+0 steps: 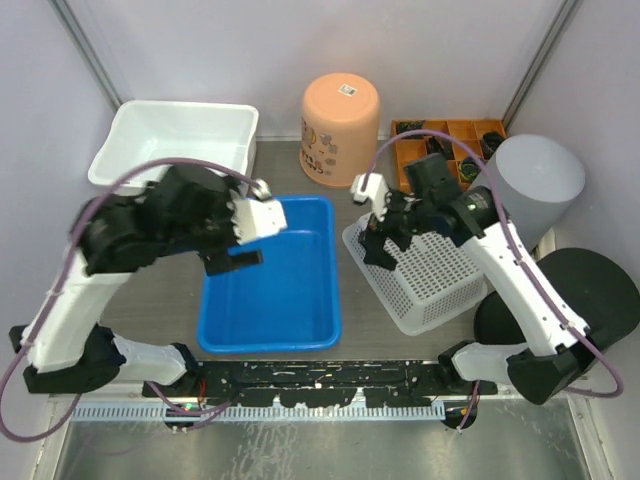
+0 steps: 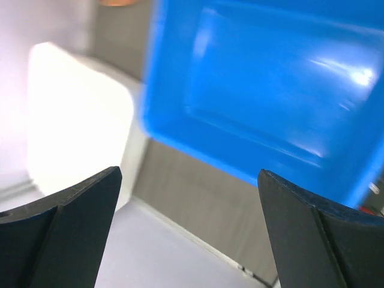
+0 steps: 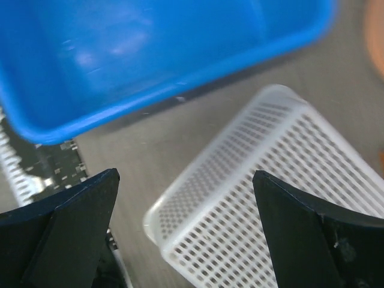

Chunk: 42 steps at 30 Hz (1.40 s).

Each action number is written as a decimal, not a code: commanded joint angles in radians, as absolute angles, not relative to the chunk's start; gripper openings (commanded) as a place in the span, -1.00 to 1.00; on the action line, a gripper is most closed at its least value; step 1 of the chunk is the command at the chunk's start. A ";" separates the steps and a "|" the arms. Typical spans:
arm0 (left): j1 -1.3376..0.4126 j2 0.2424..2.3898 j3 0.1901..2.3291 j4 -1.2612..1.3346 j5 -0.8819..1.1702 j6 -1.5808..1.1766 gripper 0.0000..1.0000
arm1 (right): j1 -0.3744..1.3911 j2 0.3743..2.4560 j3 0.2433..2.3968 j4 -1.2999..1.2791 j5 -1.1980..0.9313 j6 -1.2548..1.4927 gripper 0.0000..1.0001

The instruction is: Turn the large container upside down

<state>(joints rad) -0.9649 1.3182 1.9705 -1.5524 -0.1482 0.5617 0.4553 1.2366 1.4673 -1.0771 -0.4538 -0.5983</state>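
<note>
The large container, a blue rectangular tub (image 1: 300, 300), stands mouth up in the middle of the table; its inside shows nothing in it. My left gripper (image 1: 238, 250) hovers over the tub's left rim with its jaws wide open and nothing between them. In the left wrist view the gripper (image 2: 189, 231) frames bare table beside the blue tub (image 2: 270, 90). My right gripper (image 1: 380, 243) is open too, above the left corner of a white perforated basket (image 1: 430, 280). The right wrist view shows that gripper (image 3: 186, 231) over the basket (image 3: 270, 198), with the blue tub (image 3: 150, 48) beyond.
A white tub (image 1: 175, 140) sits at the back left, close to the blue one. An upturned orange bucket (image 1: 340, 115) stands at the back centre. An orange compartment tray (image 1: 450, 135), a grey cylinder (image 1: 535, 185) and a black round object (image 1: 590, 290) crowd the right side.
</note>
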 commanded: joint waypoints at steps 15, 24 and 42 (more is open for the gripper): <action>-0.711 1.217 1.709 -1.778 0.249 0.600 0.98 | 0.513 1.129 1.178 -0.931 -0.268 -0.646 0.99; -1.065 1.245 1.540 -1.777 0.354 0.592 0.97 | 0.223 0.946 0.856 -0.681 -0.204 -0.468 1.00; -1.171 0.958 0.999 -1.276 0.047 0.513 0.97 | -0.094 0.901 0.814 -0.650 -0.302 -0.421 1.00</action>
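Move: The large blue container lies open side up below the left hand, its middle about 10 cm ahead, in line sideways and some 29 cm down; the orange bucket is about 36 cm ahead of that hand and 20 cm to its right. From the right hand the container's middle is roughly 25 cm left and 3 cm ahead. The upturned white basket sits about 16 cm to the right hand's right, 3 cm ahead and 20 cm lower. The empty left hand first arcs up and left about 10 cm, then swings back and plunges some 30 cm to the blue container's near-left corner, tipping its wide-open fingers to point almost straight down. The open right hand dips left and back, then reverses and sweeps right over the white basket, ending lower and turned some 40 degrees clockwise. ##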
